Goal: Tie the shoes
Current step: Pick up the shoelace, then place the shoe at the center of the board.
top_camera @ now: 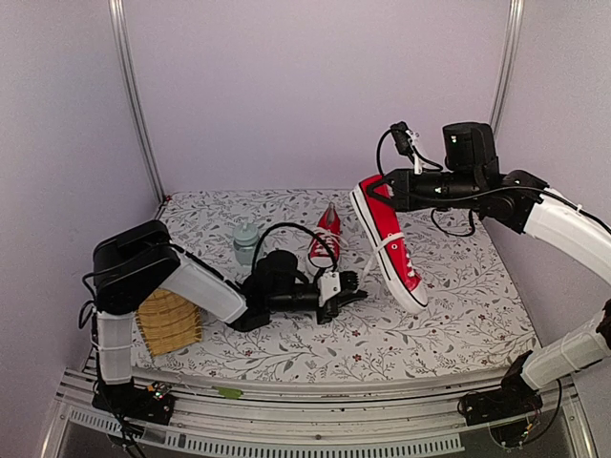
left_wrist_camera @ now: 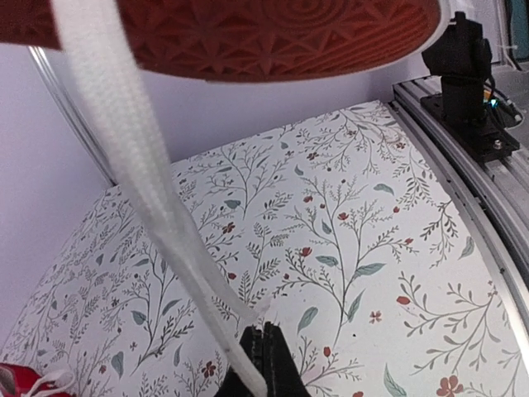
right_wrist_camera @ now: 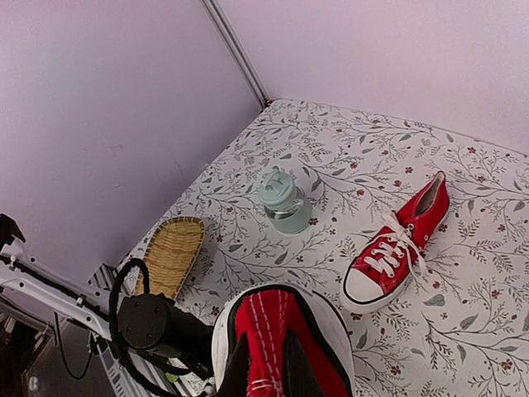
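One of the shoes [top_camera: 389,239], red with a white sole, hangs tilted in the air with its toe down. My right gripper [top_camera: 374,183] is shut on its heel, and the wrist view shows red heel canvas [right_wrist_camera: 281,331] pinched between the fingers of the right gripper [right_wrist_camera: 269,364]. A white lace [top_camera: 380,250] runs from this shoe down to my left gripper [top_camera: 358,280]. Seen from the left wrist, the lace [left_wrist_camera: 140,165] stretches across the front of the sole [left_wrist_camera: 273,33] into the shut left gripper [left_wrist_camera: 266,331]. The other shoe [top_camera: 326,234] lies on the table behind, laces loose [right_wrist_camera: 397,248].
A pale green bottle [top_camera: 245,240] stands left of the lying shoe. A woven basket [top_camera: 170,322] sits at the table's left front, by the left arm. The floral cloth [top_camera: 449,315] covers the table. The right arm's base [left_wrist_camera: 463,66] stands on the front rail.
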`<action>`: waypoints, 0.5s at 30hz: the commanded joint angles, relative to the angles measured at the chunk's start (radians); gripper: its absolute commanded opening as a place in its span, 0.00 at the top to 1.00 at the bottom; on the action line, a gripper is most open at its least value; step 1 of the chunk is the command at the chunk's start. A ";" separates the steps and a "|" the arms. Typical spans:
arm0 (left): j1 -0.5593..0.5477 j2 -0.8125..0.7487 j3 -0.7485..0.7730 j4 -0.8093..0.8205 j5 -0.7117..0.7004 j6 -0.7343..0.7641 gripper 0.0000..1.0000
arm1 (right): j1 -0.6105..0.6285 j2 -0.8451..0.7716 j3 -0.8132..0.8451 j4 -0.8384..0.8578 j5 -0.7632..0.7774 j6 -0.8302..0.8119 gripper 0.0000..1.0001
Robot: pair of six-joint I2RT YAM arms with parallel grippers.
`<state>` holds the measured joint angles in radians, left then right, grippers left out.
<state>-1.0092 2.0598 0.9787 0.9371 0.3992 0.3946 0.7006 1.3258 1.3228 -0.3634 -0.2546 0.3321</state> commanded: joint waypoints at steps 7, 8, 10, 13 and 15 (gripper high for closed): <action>-0.004 -0.309 -0.118 -0.280 -0.209 -0.026 1.00 | 0.090 -0.035 -0.042 -0.189 0.634 0.115 0.99; -0.004 -0.335 -0.131 -0.308 -0.222 -0.028 1.00 | 0.111 -0.023 -0.060 -0.180 0.663 0.144 0.99; -0.003 -0.382 -0.157 -0.356 -0.265 -0.031 1.00 | 0.146 0.015 -0.101 -0.134 0.705 0.180 0.99; 0.008 -0.432 -0.183 -0.434 -0.338 -0.033 1.00 | 0.153 0.089 -0.197 -0.016 0.666 0.248 0.99; 0.012 -0.447 -0.186 -0.488 -0.388 -0.021 1.00 | 0.156 0.156 -0.211 0.057 0.629 0.295 0.99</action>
<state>-1.0065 1.6371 0.8192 0.6136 0.1337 0.3737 0.8471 1.3808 1.1584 -0.4702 0.3492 0.5030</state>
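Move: The red shoe that the right hand grips by its heel has its middle about 6 cm right of the left hand, 2 cm nearer the base and 14 cm higher; from the right hand it is some 8 cm back, 3 cm right and 9 cm below. Its lace runs down into the left fingers. The other shoe lies roughly 20 cm ahead of the left hand, 9 cm to its left and 9 cm below. The lace, already pinched in the shut left fingers, is drawn away from the held shoe about 7 cm to the left and 6 cm up, the left hand turning some 15 degrees counter-clockwise. The right hand keeps its grip on the heel and brings the shoe down nearly 12 cm, first swinging right as well, while the wrist turns clockwise and rolls its left side down. ##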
